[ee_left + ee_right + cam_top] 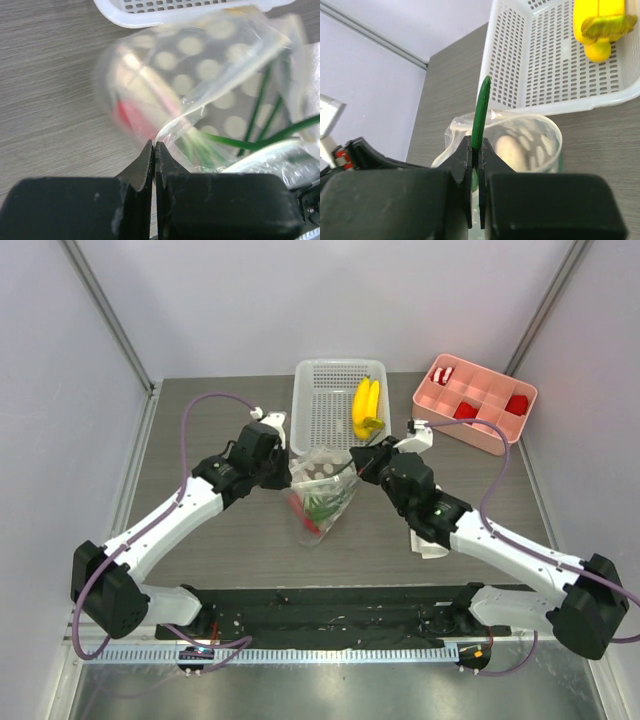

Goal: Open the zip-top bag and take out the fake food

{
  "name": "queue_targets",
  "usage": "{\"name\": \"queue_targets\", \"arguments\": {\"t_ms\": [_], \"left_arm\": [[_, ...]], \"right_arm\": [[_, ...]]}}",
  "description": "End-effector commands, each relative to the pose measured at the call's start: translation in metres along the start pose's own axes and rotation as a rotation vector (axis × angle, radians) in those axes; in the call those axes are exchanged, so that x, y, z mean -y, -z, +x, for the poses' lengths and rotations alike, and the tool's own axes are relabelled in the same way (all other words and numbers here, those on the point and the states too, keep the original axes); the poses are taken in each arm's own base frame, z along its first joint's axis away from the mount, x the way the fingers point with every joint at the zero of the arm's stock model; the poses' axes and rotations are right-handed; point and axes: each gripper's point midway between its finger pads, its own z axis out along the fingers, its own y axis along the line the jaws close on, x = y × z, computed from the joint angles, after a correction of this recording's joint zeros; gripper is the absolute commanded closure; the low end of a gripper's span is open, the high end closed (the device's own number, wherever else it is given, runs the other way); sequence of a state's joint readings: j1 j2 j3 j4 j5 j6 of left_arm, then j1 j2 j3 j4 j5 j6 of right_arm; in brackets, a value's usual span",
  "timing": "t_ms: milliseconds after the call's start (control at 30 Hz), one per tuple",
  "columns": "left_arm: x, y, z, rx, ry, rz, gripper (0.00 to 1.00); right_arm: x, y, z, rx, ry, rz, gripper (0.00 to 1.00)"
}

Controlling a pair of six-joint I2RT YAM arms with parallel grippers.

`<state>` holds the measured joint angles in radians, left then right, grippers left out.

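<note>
The zip-top bag (322, 488), clear with white dots, is held up between both arms just in front of the basket. My left gripper (154, 145) is shut on the rim of the bag (200, 75), where red chili (131, 116) and green stems (265, 140) show inside. My right gripper (476, 143) is shut on a thin green stem (481, 112) that sticks up above the open mouth of the bag (540, 125). A white radish (512, 150) lies inside. A yellow banana bunch (367, 408) rests in the basket.
The white perforated basket (320, 410) stands right behind the bag. A pink tray (478, 425) with red blocks sits at the back right. A white cloth (432, 545) lies under the right arm. Grey walls close both sides.
</note>
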<state>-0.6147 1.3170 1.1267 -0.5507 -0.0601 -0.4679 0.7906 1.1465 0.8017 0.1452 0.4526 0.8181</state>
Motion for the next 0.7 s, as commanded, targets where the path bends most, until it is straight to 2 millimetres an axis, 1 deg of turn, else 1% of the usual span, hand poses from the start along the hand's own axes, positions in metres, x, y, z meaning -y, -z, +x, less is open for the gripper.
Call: {"name": "queue_targets", "arguments": {"t_ms": [0, 33, 100, 133, 167, 200, 233, 267, 300, 333, 367, 400, 467, 500, 533, 567, 600, 633, 667], "left_arm": [[-0.016, 0.01, -0.009, 0.056, 0.014, -0.079, 1.0], [-0.018, 0.01, -0.008, 0.051, 0.02, -0.092, 1.0], [-0.019, 0.008, -0.009, 0.048, 0.033, -0.097, 1.0], [-0.018, 0.009, -0.009, 0.05, 0.034, -0.087, 1.0], [-0.014, 0.011, -0.014, 0.069, 0.032, -0.064, 1.0], [-0.006, 0.012, -0.011, 0.063, 0.023, -0.015, 1.0], [0.001, 0.013, -0.01, 0.064, 0.02, 0.035, 1.0], [0.015, 0.021, -0.025, 0.134, 0.014, 0.107, 1.0], [0.038, 0.028, -0.021, 0.111, 0.002, 0.247, 1.0], [0.046, 0.031, -0.018, 0.117, -0.001, 0.301, 1.0], [0.053, 0.036, -0.021, 0.133, -0.002, 0.338, 1.0], [0.056, 0.037, -0.023, 0.14, -0.003, 0.355, 1.0], [0.046, 0.033, -0.026, 0.149, -0.005, 0.295, 1.0], [0.036, 0.024, -0.014, 0.087, -0.005, 0.241, 1.0], [0.03, 0.02, -0.014, 0.08, -0.013, 0.2, 1.0], [0.028, 0.019, -0.016, 0.07, -0.013, 0.182, 1.0], [0.024, 0.013, -0.009, 0.038, -0.011, 0.16, 1.0], [0.024, 0.011, -0.008, 0.03, -0.011, 0.154, 1.0], [0.025, 0.011, -0.008, 0.027, -0.012, 0.161, 1.0]], "right_arm": [[-0.018, 0.016, -0.037, 0.107, -0.011, -0.072, 0.99], [-0.021, 0.018, -0.036, 0.098, -0.006, -0.091, 0.99], [-0.034, 0.02, -0.031, 0.069, -0.008, -0.164, 0.99], [-0.045, 0.022, -0.021, 0.02, -0.003, -0.229, 0.99], [-0.048, 0.017, -0.011, -0.016, -0.01, -0.24, 0.99], [-0.057, 0.015, -0.01, -0.029, -0.014, -0.265, 0.99], [-0.066, 0.015, 0.0, -0.072, -0.012, -0.306, 0.99], [-0.071, 0.011, 0.005, -0.091, -0.016, -0.323, 0.99], [-0.078, 0.002, 0.015, -0.102, -0.016, -0.353, 0.99], [-0.082, -0.001, 0.02, -0.104, -0.007, -0.372, 0.99], [-0.084, -0.008, 0.023, -0.101, 0.006, -0.376, 0.99], [-0.086, -0.022, 0.032, -0.113, 0.032, -0.365, 0.99], [-0.094, -0.032, 0.033, -0.126, 0.052, -0.356, 0.99], [-0.11, -0.033, 0.022, -0.116, 0.057, -0.376, 0.99], [-0.12, -0.031, 0.019, -0.112, 0.064, -0.398, 0.99], [-0.129, -0.027, 0.01, -0.09, 0.071, -0.411, 0.99], [-0.136, -0.026, -0.007, -0.044, 0.078, -0.383, 0.99], [-0.146, -0.019, -0.02, -0.013, 0.099, -0.398, 0.99], [-0.152, -0.016, -0.028, -0.001, 0.106, -0.408, 0.99]]}}
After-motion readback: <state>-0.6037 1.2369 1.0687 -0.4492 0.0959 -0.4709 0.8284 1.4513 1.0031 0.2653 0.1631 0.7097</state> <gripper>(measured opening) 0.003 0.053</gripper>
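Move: From the right hand, which already pinches a long green stem, the bag's open mouth lies about 6 cm left, 2 cm back and 7 cm lower, with the red food deeper in the bag some 8 cm back, 9 cm left and 17 cm down. The white basket's middle is roughly 17 cm ahead, 2 cm left and 18 cm below. From the left hand, clamped on the bag's edge, the mouth is about 7 cm right, 1 cm ahead and 1 cm lower. Still pinching the green stem, the right hand first lifts 2 to 3 cm and eases back slightly, then sweeps about 10 cm left across the bag's mouth towards the left gripper, dipping some 5 cm before starting up again and turning roughly 20 degrees counter-clockwise. The left hand keeps its shut grip on the bag's edge and, after a small shift left, draws back to the right and rises a couple of centimetres, rolling its left side down about 10 degrees. ##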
